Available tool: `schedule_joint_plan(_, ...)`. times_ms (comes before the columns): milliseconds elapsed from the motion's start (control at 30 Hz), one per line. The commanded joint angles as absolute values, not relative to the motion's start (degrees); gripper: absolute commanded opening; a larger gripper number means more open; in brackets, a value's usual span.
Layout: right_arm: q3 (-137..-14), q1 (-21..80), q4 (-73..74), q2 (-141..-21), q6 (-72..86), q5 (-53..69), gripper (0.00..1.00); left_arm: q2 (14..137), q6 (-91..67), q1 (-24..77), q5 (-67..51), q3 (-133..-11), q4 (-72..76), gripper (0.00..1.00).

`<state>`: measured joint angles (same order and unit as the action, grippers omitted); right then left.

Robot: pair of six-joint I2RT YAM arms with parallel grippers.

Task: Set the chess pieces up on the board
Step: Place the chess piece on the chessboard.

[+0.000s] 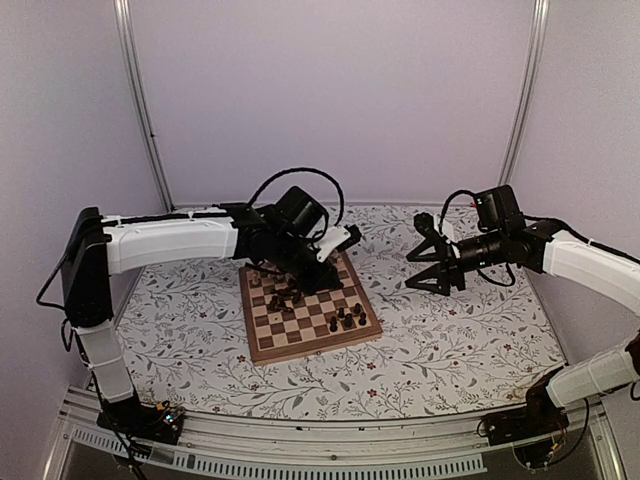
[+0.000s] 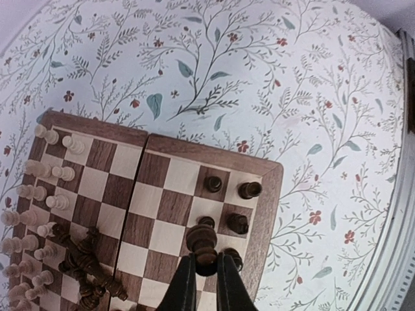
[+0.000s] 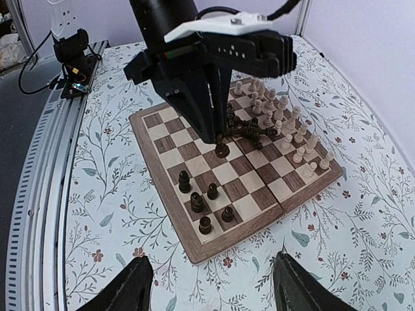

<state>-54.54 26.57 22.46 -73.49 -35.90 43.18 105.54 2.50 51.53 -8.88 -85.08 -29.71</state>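
Note:
The board [image 1: 310, 350] lies mid-table, its rim also plain in the left wrist view [image 2: 214, 152] and the right wrist view [image 3: 162, 194]. My left gripper [image 2: 206, 262] is shut on a dark chess piece [image 2: 202, 241], held well above the board, over a square close to several standing dark pieces [image 2: 237, 223] at one corner. More dark pieces lie in a heap [image 2: 84, 265] mid-board. Pale pieces [image 2: 45, 188] stand in two rows along the opposite edge. My right gripper [image 1: 420, 268] hangs open and empty to the right of the board, its fingers [image 3: 130, 288] wide apart.
A floral table cover [image 1: 450, 340] surrounds the board. A metal rail [image 1: 330, 445] runs along the near edge with both arm bases on it. White walls and corner posts [image 1: 145, 110] close in the back and sides. The left arm [image 3: 194, 58] reaches over the board.

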Motion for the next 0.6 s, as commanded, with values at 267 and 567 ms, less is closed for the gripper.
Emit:
schedule_joint_plan(267,-53.53,26.31,21.66,-73.48,-36.82,41.39,0.67,114.90,1.66,50.54,-6.38,-92.72,-41.55,0.04)
schedule_joint_plan(567,-53.53,26.39,21.97,-73.82,-37.24,41.47,0.66,117.01,1.29,50.54,-6.61,-93.52,-43.61,0.04)
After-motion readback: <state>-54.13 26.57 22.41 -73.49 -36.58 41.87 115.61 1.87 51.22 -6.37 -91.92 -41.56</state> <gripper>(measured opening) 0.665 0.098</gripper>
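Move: The left hand, gripping a dark chess piece, has its apparent target square some 10 cm below, about 2 cm nearer the base and 1 cm to its left. Next to that square, the inner dark pawn stands about 3 cm to the square's right and 1 cm farther out; the tall dark piece is 3 cm behind it and 2 cm right. The pile of dark pieces lies about 10 cm left of the hand and 3 cm ahead. From the right hand, the square is some 20 cm left, level fore and aft, 16 cm below. Downward, fast at first and then easing off, the left hand lowers the held dark chess piece about 6.5 cm towards the free square beside the inner pawn, drifting a little to the left. The wrist tilts some 15 degrees on the way, so the fingers point more steeply down, and they keep their closed grip on the piece. ##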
